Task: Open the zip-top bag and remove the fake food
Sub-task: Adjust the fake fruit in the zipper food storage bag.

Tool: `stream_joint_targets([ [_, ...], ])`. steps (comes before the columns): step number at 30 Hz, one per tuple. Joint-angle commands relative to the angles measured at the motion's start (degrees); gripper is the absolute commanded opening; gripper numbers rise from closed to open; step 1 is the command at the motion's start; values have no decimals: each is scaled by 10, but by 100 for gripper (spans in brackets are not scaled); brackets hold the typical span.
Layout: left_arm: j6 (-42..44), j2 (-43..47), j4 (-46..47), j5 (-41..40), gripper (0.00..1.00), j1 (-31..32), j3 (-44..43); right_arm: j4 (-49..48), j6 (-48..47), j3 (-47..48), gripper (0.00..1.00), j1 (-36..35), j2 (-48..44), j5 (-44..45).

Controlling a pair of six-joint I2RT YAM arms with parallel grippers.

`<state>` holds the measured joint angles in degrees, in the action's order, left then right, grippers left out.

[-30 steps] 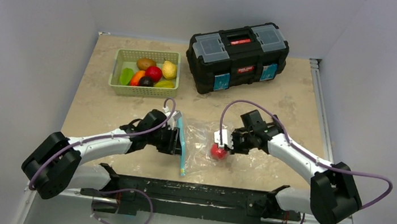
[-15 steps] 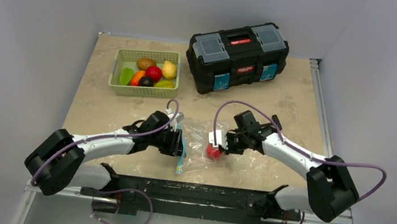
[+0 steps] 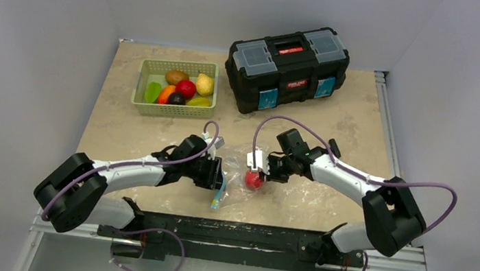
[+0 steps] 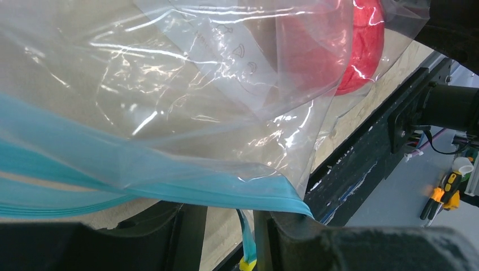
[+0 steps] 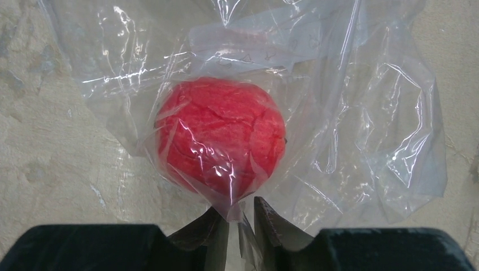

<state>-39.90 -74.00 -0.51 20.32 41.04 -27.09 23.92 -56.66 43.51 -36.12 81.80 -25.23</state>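
The zip-top bag [image 3: 234, 189] lies between my two grippers near the table's front edge, with one red fake fruit [image 3: 254, 181] inside it. My left gripper [image 3: 216, 174] is partly open at the bag's teal zip strip [image 3: 217, 193]. In the left wrist view the strip [image 4: 113, 175] runs across the gripper [image 4: 229, 217], and a loose teal end hangs between the fingers. My right gripper [image 3: 263, 169] is slightly open around a fold of the bag's film just behind the fruit. In the right wrist view the gripper's fingers stand apart around that film below the fruit [image 5: 220, 138].
A green basket [image 3: 141, 89] with several fake fruits and vegetables [image 3: 185, 89] stands at the back left. A black toolbox [image 3: 287, 69] stands at the back middle. A black frame rail [image 3: 232, 231] runs along the near table edge, close to the bag.
My right gripper has moved left with the bag's end, and the red fruit has shifted left with it. The zip strip at my left gripper hangs about as low as before.
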Motion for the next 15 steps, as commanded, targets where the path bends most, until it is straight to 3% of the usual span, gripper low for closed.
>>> stream_joint_targets([
  [1,-5,-11,34,4,33,6,-25,-35,32,25,26,-5,5,-3],
  [11,-4,-9,31,-3,32,8,-24,-22,19,17,42,-4,-12,-48],
  [15,-4,-8,28,-6,31,8,-24,-15,13,15,43,5,-25,-51],
])
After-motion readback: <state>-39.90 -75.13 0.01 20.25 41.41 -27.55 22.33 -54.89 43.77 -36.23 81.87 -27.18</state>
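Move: The red fruit, still inside the clear bag, lies some 5 cm to the right hand's left and 2 cm back, about 1 cm lower; a gathered tail of plastic is between that hand's slightly parted fingers. The bag's blue zip edge is about 13 cm left and 6 cm back, the hammer head some 18 cm right and 9 cm ahead. From the left hand, at the zip edge, the fruit is about 10 cm right, 2 cm ahead and 1 cm lower. The right hand spreads its fingers from a narrow gap to about twice as wide, freeing the gathered plastic tail beside the red fruit, while it eases about 1 cm to the left towards the fruit and the bag's mouth and rises about half a centimetre at the end. The left hand stays practically in place with its fingers part-open, still tucked under the blue zip edge to keep the mouth in position. ##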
